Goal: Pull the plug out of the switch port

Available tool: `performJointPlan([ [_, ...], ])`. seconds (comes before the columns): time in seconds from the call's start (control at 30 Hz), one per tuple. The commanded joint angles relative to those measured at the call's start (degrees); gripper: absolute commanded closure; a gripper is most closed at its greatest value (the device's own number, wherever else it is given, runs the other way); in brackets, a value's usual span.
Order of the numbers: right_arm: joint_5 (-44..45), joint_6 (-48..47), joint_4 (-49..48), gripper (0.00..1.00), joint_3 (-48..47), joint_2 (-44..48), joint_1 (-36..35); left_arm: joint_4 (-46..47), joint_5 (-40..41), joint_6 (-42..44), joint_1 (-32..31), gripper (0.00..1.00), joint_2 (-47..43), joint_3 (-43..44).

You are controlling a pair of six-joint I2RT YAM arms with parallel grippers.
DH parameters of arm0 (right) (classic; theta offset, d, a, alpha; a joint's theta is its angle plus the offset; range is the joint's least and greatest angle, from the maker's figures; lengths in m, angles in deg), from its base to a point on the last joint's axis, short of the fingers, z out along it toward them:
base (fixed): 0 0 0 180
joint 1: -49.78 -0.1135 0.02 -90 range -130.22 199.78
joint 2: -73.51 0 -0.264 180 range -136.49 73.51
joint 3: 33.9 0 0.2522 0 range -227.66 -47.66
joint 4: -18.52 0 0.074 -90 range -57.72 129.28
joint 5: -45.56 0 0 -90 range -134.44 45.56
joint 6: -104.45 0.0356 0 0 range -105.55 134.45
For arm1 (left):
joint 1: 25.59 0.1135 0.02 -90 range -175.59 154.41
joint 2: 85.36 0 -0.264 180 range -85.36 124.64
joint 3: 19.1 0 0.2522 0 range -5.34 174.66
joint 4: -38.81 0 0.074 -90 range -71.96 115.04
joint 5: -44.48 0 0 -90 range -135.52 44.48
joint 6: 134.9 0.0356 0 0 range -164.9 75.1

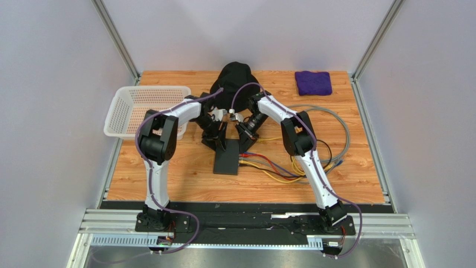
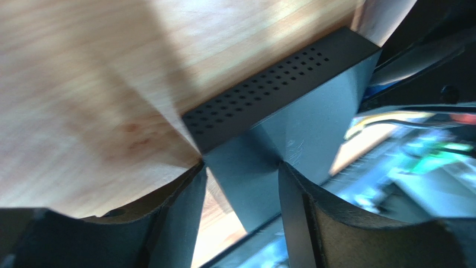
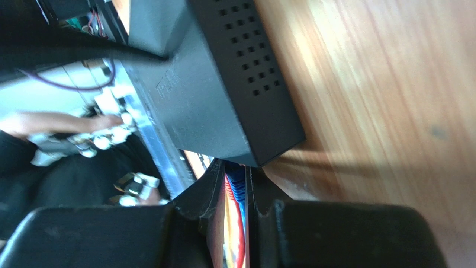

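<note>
The switch (image 1: 226,159) is a flat matte-black box lying mid-table, with coloured cables leaving its right edge. My left gripper (image 2: 241,166) stands open astride one corner of the switch (image 2: 313,111), and bare wood shows between the left finger and the box. In the top view the left gripper (image 1: 220,142) is at the switch's far end. My right gripper (image 3: 234,167) is shut on the blue plug (image 3: 237,187), right against the switch (image 3: 223,95); the plug's tip is hidden under the box's corner. The right gripper (image 1: 242,144) sits at the switch's cabled side.
A white basket (image 1: 142,109) stands at the left. A black bucket hat (image 1: 234,78) lies behind the arms, and a purple cloth (image 1: 313,82) at the back right. Red, yellow and blue cables (image 1: 274,170) and a grey cable loop (image 1: 342,131) spread to the right of the switch.
</note>
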Motion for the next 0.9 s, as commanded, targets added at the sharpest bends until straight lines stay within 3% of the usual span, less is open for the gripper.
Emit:
performJointPlan([
  [0.0, 14.1, 10.1, -4.9, 1.00, 3.9, 1.9, 2.4, 0.9, 19.3, 6.5, -10.4, 0.36, 2.7, -2.8],
  [0.1, 12.7, 3.3, -0.3, 1.00, 7.1, 2.8, 4.3, -2.2, 21.2, 6.1, -9.6, 0.36, 5.3, -0.6],
  [0.17, 9.5, -9.1, 9.4, 1.00, 7.1, 1.4, 4.6, -3.1, 18.2, 6.0, -7.0, 0.39, 8.7, 1.5],
  [0.47, 5.6, -7.2, 11.0, 1.00, 8.2, 5.4, 8.3, -2.9, 20.1, 5.5, -7.6, 0.38, 8.5, 3.3],
  [0.6, 4.6, -4.7, 7.7, 1.00, 9.0, 12.1, 13.2, -2.0, 13.7, 9.5, -9.2, 0.38, 4.4, 0.9],
  [0.77, 11.2, -3.7, 4.7, 1.00, -4.1, 14.8, 17.3, -0.6, 15.0, 12.1, -8.7, 0.38, -2.8, -1.4],
  [0.87, 15.8, -2.1, -1.2, 1.00, -4.3, 18.1, 18.5, -0.4, 13.9, 12.3, -8.1, 0.37, -6.1, -1.1],
])
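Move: The blue plug is still pinched between the right fingertips, seated in its port; the switch's middle is about 5 cm left and 2 cm back. The red plug lies some 2 cm back and 1 cm right, and a loose yellow plug about 5 cm right and 4 cm ahead, 1 cm lower. From the left hand, the switch's middle is roughly 3 cm right, 3 cm back and 1 cm down; the blue plug is 8 cm right, 1 cm back, level. Rightward first, slowly for about 3 cm with a wrist wobble, the right hand draws the pinched blue plug out from the switch, then sweeps fast forward and right, rising 4 cm late; it ends some 12 cm right and 11 cm forward, fingers tipping up and still shut. The left hand shifts about 2 cm right early on, turning slightly clockwise, one finger kept on the switch's top. ##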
